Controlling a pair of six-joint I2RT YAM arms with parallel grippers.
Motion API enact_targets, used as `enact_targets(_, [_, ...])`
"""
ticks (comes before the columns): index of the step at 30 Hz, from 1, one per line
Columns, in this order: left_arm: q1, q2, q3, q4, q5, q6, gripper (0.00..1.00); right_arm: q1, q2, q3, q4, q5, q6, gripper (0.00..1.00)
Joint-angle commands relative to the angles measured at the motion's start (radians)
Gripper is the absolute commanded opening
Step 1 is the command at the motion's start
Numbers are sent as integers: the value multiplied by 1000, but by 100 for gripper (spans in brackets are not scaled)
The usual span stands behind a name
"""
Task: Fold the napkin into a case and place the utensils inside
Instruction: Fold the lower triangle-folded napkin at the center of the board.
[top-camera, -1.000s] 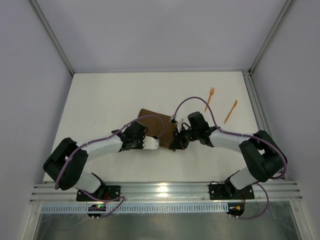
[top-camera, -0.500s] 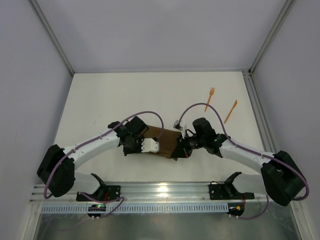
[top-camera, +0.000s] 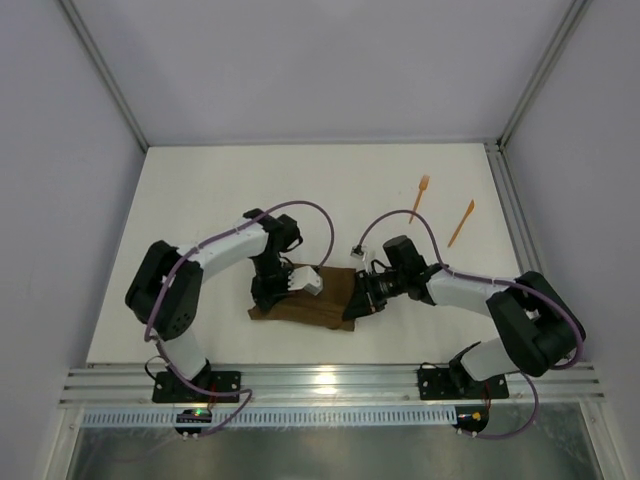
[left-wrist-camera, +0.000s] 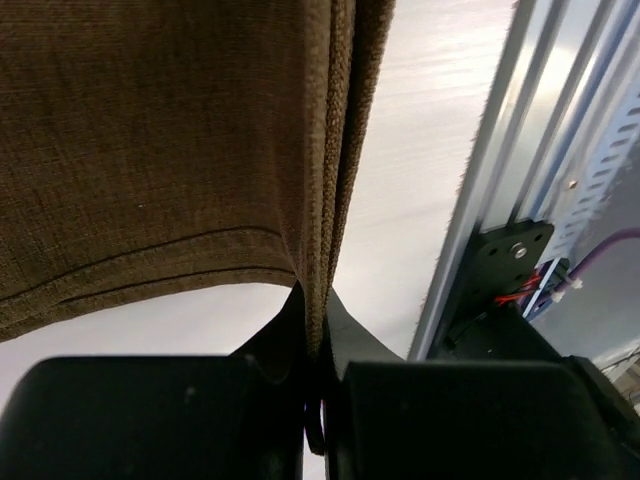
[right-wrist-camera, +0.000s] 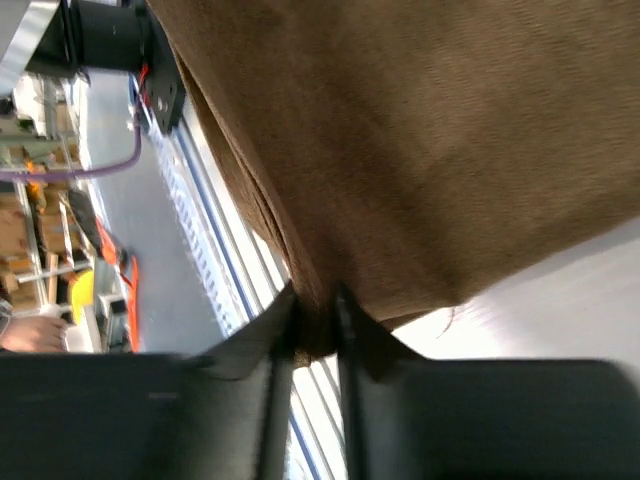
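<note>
The dark brown napkin (top-camera: 318, 306) lies as a folded strip near the table's front middle. My left gripper (top-camera: 263, 302) is at its left end, shut on layered cloth edges (left-wrist-camera: 330, 200) in the left wrist view. At the strip's right end, my right gripper (top-camera: 353, 304) has the napkin (right-wrist-camera: 430, 130) pinched between its fingers, with a cloth corner sticking out behind the tips. Both utensils lie apart at the back right, away from both grippers: an orange fork (top-camera: 420, 197) and a plain pointed orange piece (top-camera: 461, 222).
An aluminium rail (top-camera: 330, 380) with the arm bases runs along the near edge, close in front of the napkin. Metal frame posts (top-camera: 505, 200) and grey walls border the white table. The rail also shows in the left wrist view (left-wrist-camera: 500, 170).
Both grippers have carried the napkin's edge toward the near rail, so the cloth went from a broad patch to a narrow strip. The right jaws have eased slightly.
</note>
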Motion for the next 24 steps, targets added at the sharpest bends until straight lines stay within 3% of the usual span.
enact_targets(1, [78, 64, 95, -113, 10, 119, 0, -53, 70, 52, 55, -16, 26, 28])
enact_targets(2, [89, 81, 105, -119, 13, 133, 0, -67, 83, 54, 96, -19, 38, 41])
enact_targets(5, [107, 135, 130, -128, 33, 176, 0, -95, 101, 63, 134, -10, 26, 50])
enact_targets(6, [110, 151, 139, -136, 40, 186, 0, -95, 94, 66, 144, 9, -2, 63])
enact_targets(9, [113, 176, 150, -149, 61, 208, 0, -94, 55, 45, 183, 18, -34, 75])
enact_targets(16, [124, 207, 141, -148, 83, 226, 0, -29, 29, -77, 457, 44, 38, 79])
enact_targets(24, [129, 227, 174, -169, 80, 242, 0, 34, -50, -103, 519, 127, 40, 80])
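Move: Both hands already pinch the napkin's near folded edge, the left hand at its left end and the right at its near right corner. The napkin's middle lies about 5 cm ahead and 9 cm to the right of the left hand, and some 4 cm ahead and 11 cm to the left of the right hand, roughly 5 cm below both. The fork is about 30 cm ahead of the right hand, 20 cm to its right and 5 cm below. Forward and slightly down go both hands along the napkin, the right opening wide as it goes to let go of the corner. It runs out about 5 cm, then comes back some 3 cm and edges left, tipping its fingers up toward level. The left keeps its pinch, stops after 3 cm forward, then eases down, its fingertips tilting slightly toward the base. ##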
